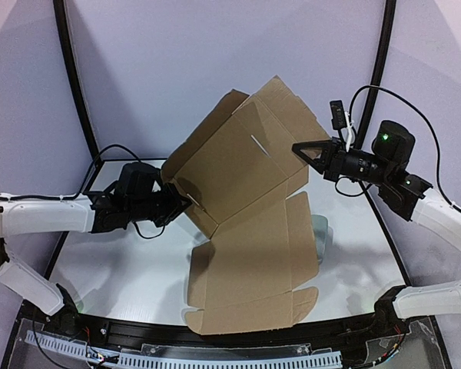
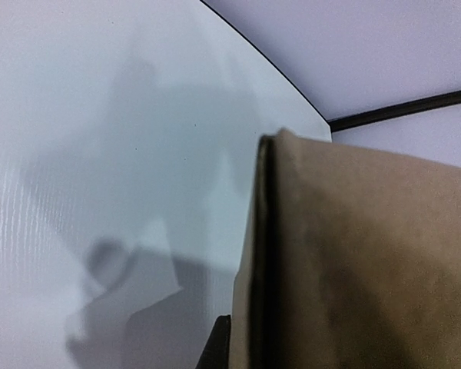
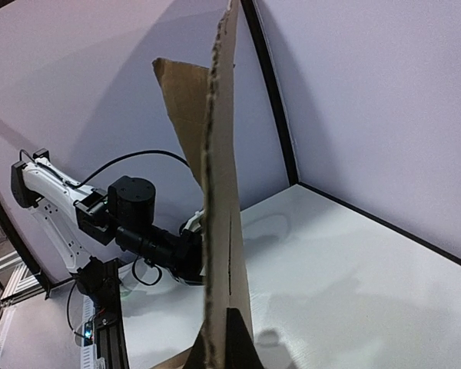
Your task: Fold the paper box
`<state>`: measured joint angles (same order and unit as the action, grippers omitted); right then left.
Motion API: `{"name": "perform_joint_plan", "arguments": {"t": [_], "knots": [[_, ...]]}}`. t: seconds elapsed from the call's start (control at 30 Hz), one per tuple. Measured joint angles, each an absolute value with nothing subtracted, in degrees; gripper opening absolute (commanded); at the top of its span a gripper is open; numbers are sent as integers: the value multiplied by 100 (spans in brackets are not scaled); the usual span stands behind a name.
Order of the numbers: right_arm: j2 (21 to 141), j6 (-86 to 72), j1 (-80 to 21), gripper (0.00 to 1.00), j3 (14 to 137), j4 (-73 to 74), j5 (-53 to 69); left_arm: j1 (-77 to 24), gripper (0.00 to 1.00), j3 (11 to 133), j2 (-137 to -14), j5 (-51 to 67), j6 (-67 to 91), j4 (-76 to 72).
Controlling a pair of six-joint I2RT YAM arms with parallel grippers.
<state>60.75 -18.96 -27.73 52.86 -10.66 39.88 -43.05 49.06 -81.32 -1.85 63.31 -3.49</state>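
Note:
The paper box (image 1: 238, 177) is a large brown cardboard sheet with flaps and slits. Its near half hangs down above the front of the white table, and its far half is raised and tilted up between the arms. My left gripper (image 1: 186, 202) is shut on the raised part's left edge; the left wrist view shows the cardboard (image 2: 369, 261) close up beside one dark finger (image 2: 219, 346). My right gripper (image 1: 298, 148) is shut on the raised part's right edge. In the right wrist view the sheet's edge (image 3: 219, 192) rises straight up from between the fingertips (image 3: 242, 346).
A small pale grey-green object (image 1: 320, 228) lies on the table (image 1: 123, 261) just right of the cardboard. Purple walls with black posts (image 1: 73, 77) enclose the back and sides. The left arm (image 3: 131, 219) shows beyond the sheet in the right wrist view.

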Motion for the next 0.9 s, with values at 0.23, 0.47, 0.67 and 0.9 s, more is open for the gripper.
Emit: {"name": "perform_joint_plan", "arguments": {"t": [0.23,0.47,0.67,0.9], "knots": [[5937,-1750,-2875,0,5286,-926,3730,-4392,1,5395,-8191,-460,6504,445],[5883,-1813,-2908,0,5286,-812,3428,-4340,31,4930,-8060,-296,6169,-196],[5754,-2106,-2976,0,5284,-799,3146,-4303,72,4316,-7489,-266,5697,-519],[5704,-2569,-2976,0,5207,-1245,2947,-4263,95,3745,-6910,49,5365,-1055]]}}
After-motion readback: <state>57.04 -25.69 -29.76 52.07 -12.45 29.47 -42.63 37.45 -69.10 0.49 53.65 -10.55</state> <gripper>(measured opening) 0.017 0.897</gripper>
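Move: My left hand still grips the near left edge of the box; the middle of the box's raised end lies about 6 cm ahead, 10 cm to the right and 8 cm up from it. The hanging lower panel is centred some 12 cm right, 6 cm back and 12 cm below. My right hand pinches the right edge high up, with that raised end's middle about 12 cm ahead, 9 cm left and 12 cm below; the green case stands 11 cm ahead, 8 cm right and 36 cm down. I let go with my left hand: after holding nearly still on the box edge, its fingers open almost fully while it backs off from the box some 4 cm, back and left with a little rise, the fingers tipping up about 10 degrees. My right hand keeps its pinch on the right edge, rising about 2 cm and drifting a little right late on, turning slightly clockwise. ##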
